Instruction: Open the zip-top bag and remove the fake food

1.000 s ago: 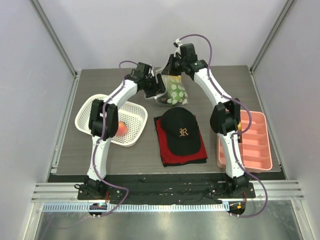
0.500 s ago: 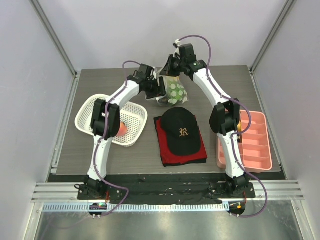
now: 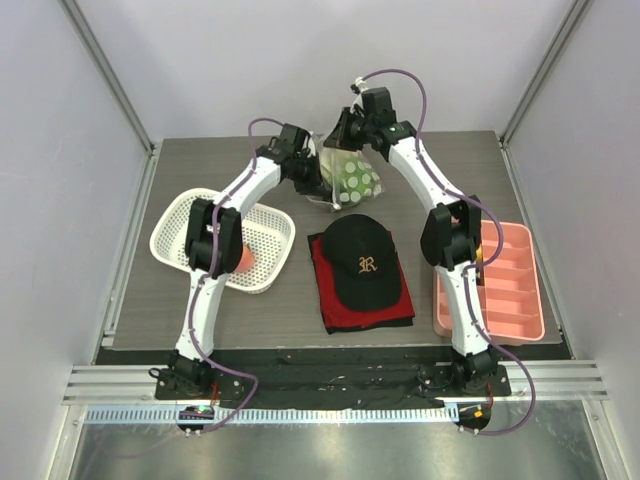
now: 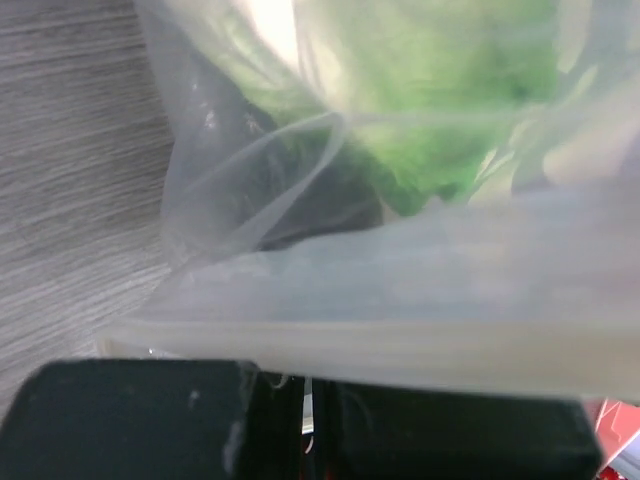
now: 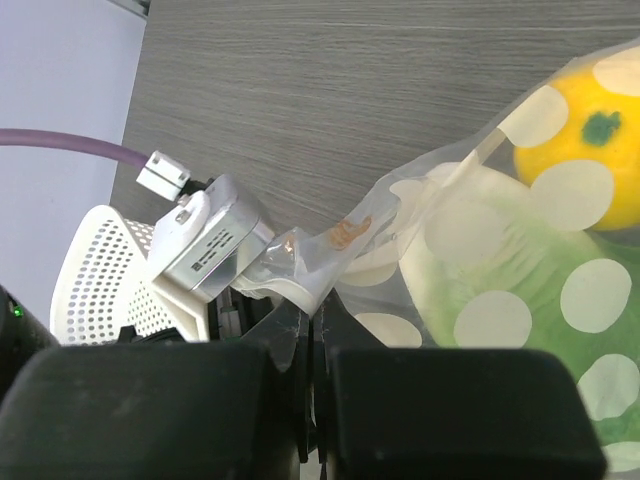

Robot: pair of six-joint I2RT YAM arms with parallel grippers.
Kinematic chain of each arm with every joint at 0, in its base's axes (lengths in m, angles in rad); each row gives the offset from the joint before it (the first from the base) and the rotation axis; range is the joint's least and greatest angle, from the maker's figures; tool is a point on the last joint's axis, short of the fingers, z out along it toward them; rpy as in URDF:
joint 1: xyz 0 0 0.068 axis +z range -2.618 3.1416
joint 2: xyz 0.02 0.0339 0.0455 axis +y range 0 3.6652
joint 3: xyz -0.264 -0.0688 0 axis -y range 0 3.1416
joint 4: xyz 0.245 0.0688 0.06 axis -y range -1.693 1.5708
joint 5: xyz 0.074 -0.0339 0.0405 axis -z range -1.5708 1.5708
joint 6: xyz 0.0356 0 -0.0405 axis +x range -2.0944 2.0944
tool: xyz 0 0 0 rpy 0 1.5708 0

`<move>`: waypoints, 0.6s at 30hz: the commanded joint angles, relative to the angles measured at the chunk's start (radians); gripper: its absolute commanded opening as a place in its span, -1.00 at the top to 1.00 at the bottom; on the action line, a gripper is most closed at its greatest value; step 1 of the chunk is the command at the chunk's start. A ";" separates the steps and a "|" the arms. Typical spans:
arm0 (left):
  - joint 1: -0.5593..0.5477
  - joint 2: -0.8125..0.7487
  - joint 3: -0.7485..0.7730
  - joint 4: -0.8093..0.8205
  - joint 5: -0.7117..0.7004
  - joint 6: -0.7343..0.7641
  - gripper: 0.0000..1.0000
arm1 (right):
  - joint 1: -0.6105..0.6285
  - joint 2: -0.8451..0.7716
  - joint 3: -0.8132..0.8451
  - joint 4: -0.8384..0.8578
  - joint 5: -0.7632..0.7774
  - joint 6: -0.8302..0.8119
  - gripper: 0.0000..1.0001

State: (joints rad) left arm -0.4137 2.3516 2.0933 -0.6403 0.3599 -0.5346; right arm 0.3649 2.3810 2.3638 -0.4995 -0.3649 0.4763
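The zip-top bag [image 3: 352,178], clear with white dots, hangs between both grippers at the back of the table. My left gripper [image 3: 314,176] is shut beside its left edge; in the left wrist view the zip strip [image 4: 400,340] runs just above the closed jaws. My right gripper [image 3: 345,138] is shut on a top corner of the bag [image 5: 330,255]. Inside the bag are a leafy green vegetable [image 5: 490,290] and a yellow-orange citrus [image 5: 590,150]. A red-pink peach [image 3: 243,257] lies in the white basket.
The white mesh basket [image 3: 190,225] stands at the left. A black cap [image 3: 362,262] rests on a red and black cloth [image 3: 330,305] in the middle. A pink tray [image 3: 510,290] sits at the right, beside the right arm.
My left gripper has gone from open to shut beside the bag's edge. The bag has shifted slightly. The right gripper keeps its hold.
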 commanded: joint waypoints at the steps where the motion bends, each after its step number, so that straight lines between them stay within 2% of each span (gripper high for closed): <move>1: 0.015 -0.067 0.054 -0.029 0.034 -0.007 0.99 | -0.007 -0.068 -0.001 0.073 0.011 -0.021 0.97; 2: 0.016 -0.068 0.054 -0.025 0.042 -0.016 0.94 | -0.007 -0.069 -0.003 0.073 0.007 -0.021 0.97; 3: 0.016 -0.060 0.051 -0.030 0.056 -0.021 0.73 | -0.009 -0.071 -0.003 0.073 0.006 -0.016 0.97; 5: 0.016 -0.054 0.033 -0.018 0.091 -0.036 0.53 | -0.007 -0.072 -0.003 0.073 -0.003 -0.007 0.97; 6: 0.013 -0.055 -0.013 0.023 0.108 -0.051 0.36 | -0.007 -0.074 0.000 0.073 -0.008 -0.002 0.97; 10: 0.004 -0.066 -0.117 0.126 0.134 -0.076 0.16 | -0.006 -0.071 0.005 0.098 -0.043 0.050 0.97; 11: 0.004 -0.060 -0.122 0.134 0.128 -0.080 0.14 | -0.006 -0.071 0.005 0.117 -0.057 0.065 0.97; 15: 0.004 -0.017 -0.095 0.149 0.103 -0.096 -0.30 | -0.007 -0.057 -0.006 0.168 -0.095 0.165 0.97; 17: 0.009 0.003 -0.088 0.181 0.112 -0.114 -0.32 | -0.006 -0.057 -0.029 0.222 -0.114 0.241 0.97; 18: 0.012 0.006 -0.093 0.203 0.119 -0.126 -0.41 | -0.004 -0.055 -0.049 0.233 -0.121 0.258 0.97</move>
State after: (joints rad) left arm -0.4057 2.3413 1.9800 -0.5243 0.4511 -0.6239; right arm 0.3580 2.3810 2.3333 -0.4503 -0.4202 0.5934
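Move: The dark avocado, still in the clear bag, lies about 3 cm ahead of the left hand, 3 cm to its right and 4 cm lower. The green cabbage beyond it is some 5 cm ahead of that hand and 7 cm right, the yellow fruit about 8 cm ahead and 8 cm right, both a few centimetres lower. From the right hand, the avocado lies about 5 cm back, level sideways and 15 cm below. The bag's mouth stays held by its rim in the right fingers' shut pinch, that hand nearly in place and turning only slightly. Just inside the rim, the left hand spreads its empty, shut fingers to about two thirds open, first easing up a touch, then dipping about 2 cm down and back beside the avocado, with a slight drift right. ##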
